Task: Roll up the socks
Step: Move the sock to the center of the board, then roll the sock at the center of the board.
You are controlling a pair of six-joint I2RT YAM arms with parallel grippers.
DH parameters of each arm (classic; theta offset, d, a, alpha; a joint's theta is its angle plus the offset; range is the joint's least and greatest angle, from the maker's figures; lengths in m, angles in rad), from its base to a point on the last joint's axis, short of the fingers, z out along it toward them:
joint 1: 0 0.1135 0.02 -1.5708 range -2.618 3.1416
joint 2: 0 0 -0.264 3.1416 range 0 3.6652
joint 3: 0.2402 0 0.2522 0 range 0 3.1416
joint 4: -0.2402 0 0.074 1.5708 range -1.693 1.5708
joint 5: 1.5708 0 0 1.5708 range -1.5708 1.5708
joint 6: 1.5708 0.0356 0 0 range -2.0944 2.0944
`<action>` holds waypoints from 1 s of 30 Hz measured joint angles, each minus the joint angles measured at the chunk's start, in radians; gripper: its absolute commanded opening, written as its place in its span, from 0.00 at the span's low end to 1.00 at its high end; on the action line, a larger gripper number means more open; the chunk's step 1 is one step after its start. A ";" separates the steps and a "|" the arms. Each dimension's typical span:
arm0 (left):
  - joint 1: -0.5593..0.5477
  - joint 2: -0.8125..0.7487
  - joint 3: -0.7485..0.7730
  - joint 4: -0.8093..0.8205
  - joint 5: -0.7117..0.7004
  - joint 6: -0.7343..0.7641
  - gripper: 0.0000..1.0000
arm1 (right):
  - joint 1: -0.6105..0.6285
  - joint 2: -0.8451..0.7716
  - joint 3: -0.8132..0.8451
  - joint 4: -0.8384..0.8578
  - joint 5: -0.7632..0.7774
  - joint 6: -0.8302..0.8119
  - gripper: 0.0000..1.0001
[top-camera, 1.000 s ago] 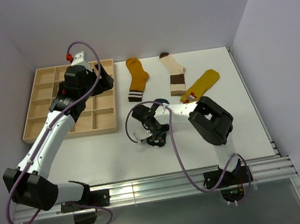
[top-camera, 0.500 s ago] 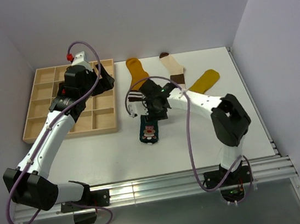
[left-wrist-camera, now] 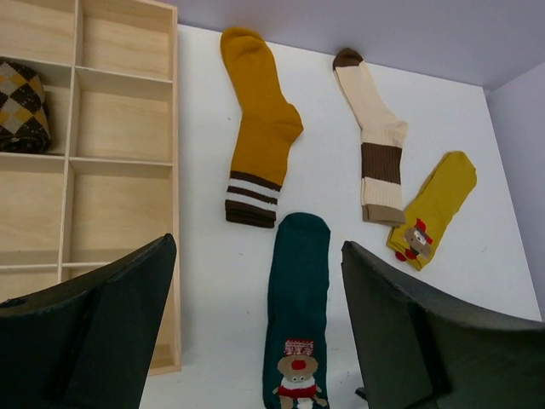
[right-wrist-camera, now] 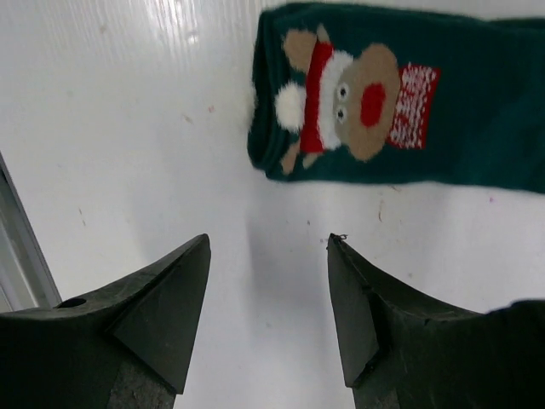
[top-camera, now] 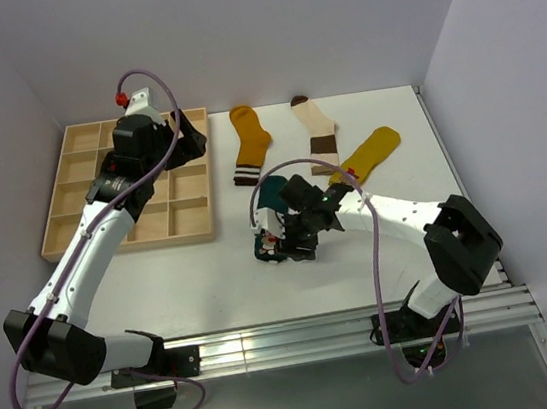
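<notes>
A teal sock (top-camera: 271, 201) with a reindeer picture lies flat on the white table; it also shows in the left wrist view (left-wrist-camera: 298, 290) and the right wrist view (right-wrist-camera: 400, 94). My right gripper (top-camera: 284, 241) is open and empty, low over its near reindeer end, with its fingertips just short of the sock edge (right-wrist-camera: 268, 243). A mustard sock (top-camera: 250, 142), a cream sock with brown bands (top-camera: 320, 133) and a yellow sock (top-camera: 373, 154) lie flat behind. My left gripper (top-camera: 184, 136) is open and empty (left-wrist-camera: 258, 247), held high by the tray's right edge.
A wooden compartment tray (top-camera: 80, 190) sits at the back left. One of its compartments holds a rolled brown argyle sock (left-wrist-camera: 21, 106). Purple walls close in the back and both sides. A metal rail runs along the near table edge.
My right gripper swung from the near side to the teal sock's far end, then came back to its near end. The sock now lies stretched flat. My left arm barely moved.
</notes>
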State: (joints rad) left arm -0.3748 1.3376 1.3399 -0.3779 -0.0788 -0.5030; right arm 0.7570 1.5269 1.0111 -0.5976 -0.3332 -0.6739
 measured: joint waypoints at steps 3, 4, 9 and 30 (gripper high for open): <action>0.000 -0.006 0.006 0.005 -0.004 0.000 0.84 | 0.028 0.000 -0.020 0.073 0.000 0.056 0.65; 0.000 -0.010 0.006 0.008 -0.005 0.000 0.84 | 0.034 0.000 -0.020 0.100 0.000 0.077 0.65; 0.000 -0.023 0.006 0.023 -0.005 -0.008 0.84 | 0.063 0.000 -0.025 0.235 0.033 0.165 0.65; 0.000 -0.023 -0.007 0.058 -0.003 -0.010 0.84 | 0.233 0.159 -0.052 0.373 0.267 0.239 0.65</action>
State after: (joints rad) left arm -0.3748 1.3151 1.3327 -0.3195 -0.0818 -0.5129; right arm 0.9905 1.6863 0.9592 -0.2241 -0.0666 -0.4347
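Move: The green sock's reindeer end lies some 7 cm to the right hand's left, about 2 cm ahead and 6 cm below it, with the rest of the sock stretching forward. Farther out from the right hand are the orange sock, 25 cm ahead and 7 left, the cream striped sock, 25 ahead and 8 right, and the mustard sock, 18 ahead and 18 right. From the left hand the reindeer end is about 17 cm back, 12 right and 30 below. Leftward in a shallow arc, the right hand travels about 7 cm with its fingers staying open, easing up a little and then sinking some 5 cm to the green sock's reindeer end. It drifts back as it drops, then about 2 cm forward, the fingertips swinging slightly forward, until the open fingers straddle the end, the forward finger touching it. The left hand only rises about 2 cm. ##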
